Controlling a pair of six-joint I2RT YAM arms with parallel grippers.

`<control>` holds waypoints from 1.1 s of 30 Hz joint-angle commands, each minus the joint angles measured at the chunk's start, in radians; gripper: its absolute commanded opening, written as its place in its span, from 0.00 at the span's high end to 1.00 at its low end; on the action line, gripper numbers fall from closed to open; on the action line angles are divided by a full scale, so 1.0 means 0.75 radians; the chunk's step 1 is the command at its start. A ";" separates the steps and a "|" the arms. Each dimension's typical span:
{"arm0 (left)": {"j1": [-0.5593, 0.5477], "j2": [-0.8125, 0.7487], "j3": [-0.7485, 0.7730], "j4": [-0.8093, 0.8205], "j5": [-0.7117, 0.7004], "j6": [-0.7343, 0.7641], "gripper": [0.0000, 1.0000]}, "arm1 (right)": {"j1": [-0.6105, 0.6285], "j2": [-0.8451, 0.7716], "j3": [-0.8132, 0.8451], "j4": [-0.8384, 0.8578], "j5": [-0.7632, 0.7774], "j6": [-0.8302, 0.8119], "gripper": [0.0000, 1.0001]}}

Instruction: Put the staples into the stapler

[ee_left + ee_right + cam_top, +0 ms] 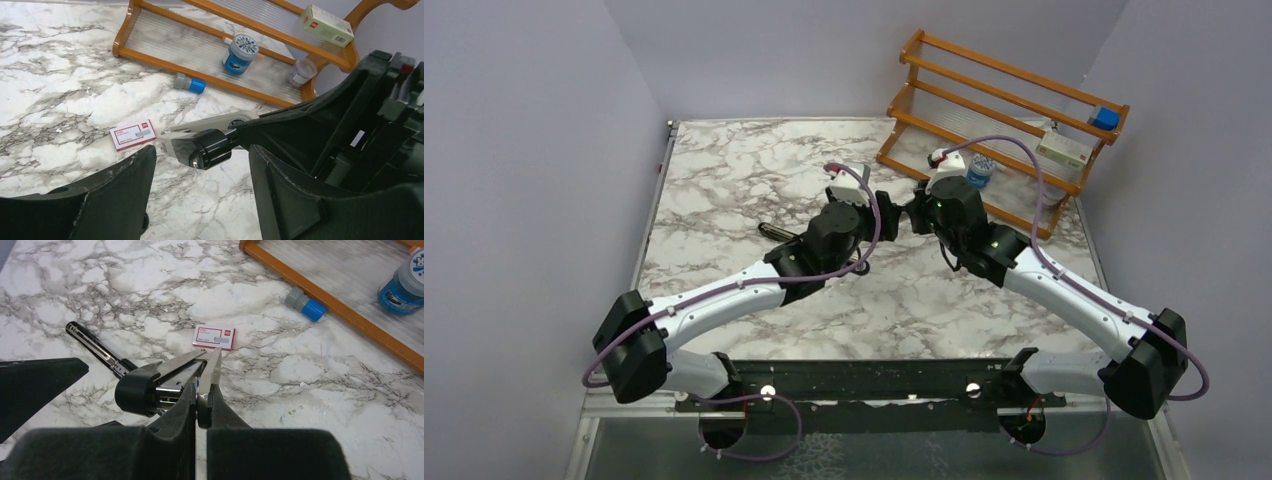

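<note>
The black stapler (134, 389) is hinged open. Its slim base (95, 346) is held well above the marble, and its rounded black end with the silver channel (172, 381) is raised. My right gripper (204, 390) is shut on a thin grey-white plate of the stapler's upper part. My left gripper (200, 151) is open, its fingers (117, 190) standing on either side of the stapler's glossy black end (205, 148) with gaps on both sides. The staples' pink-red box (132, 135) lies flat on the table just beyond, also in the right wrist view (214, 337). In the top view both grippers (872, 205) (911, 213) meet mid-table.
A wooden rack (1004, 110) lies at the back right. It holds a blue-lidded jar (240, 52), a clear cup (302, 72) and a green-white box (327, 25). A small blue-capped vial (190, 82) lies on the marble by the rack's front rail.
</note>
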 commanded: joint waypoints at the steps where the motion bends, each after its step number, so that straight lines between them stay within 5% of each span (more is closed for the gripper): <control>1: -0.010 0.042 0.027 0.034 -0.033 -0.032 0.30 | 0.009 -0.017 0.058 0.135 0.026 0.034 0.99; 24: -0.012 0.155 0.048 0.052 -0.090 -0.024 0.62 | 0.011 -0.075 0.026 0.146 0.009 0.051 0.99; 33: 0.010 0.098 -0.005 -0.031 -0.230 0.020 0.99 | 0.011 -0.123 -0.003 0.163 0.050 0.059 0.99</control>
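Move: The black head of the stapler that the right fingers hold is about 2 cm ahead of the left hand, 2 cm to its right and 2 cm lower; from the right hand it lies some 5 cm left and 1 cm ahead, about level in height. The red-and-white staple box is on the table, roughly 14 cm ahead of the left hand, 2 cm left and 20 cm below. The open black stapler lies about 7 cm ahead of that hand, 14 cm left, just as low. Down first, by about 2 cm, then a little forward and to the right, the left hand brings its half-open fingers around the black head of the held stapler and closes them until they pinch it from both sides, the grip effort rising. The right hand stays practically in place and keeps its pinch on the metal end. ##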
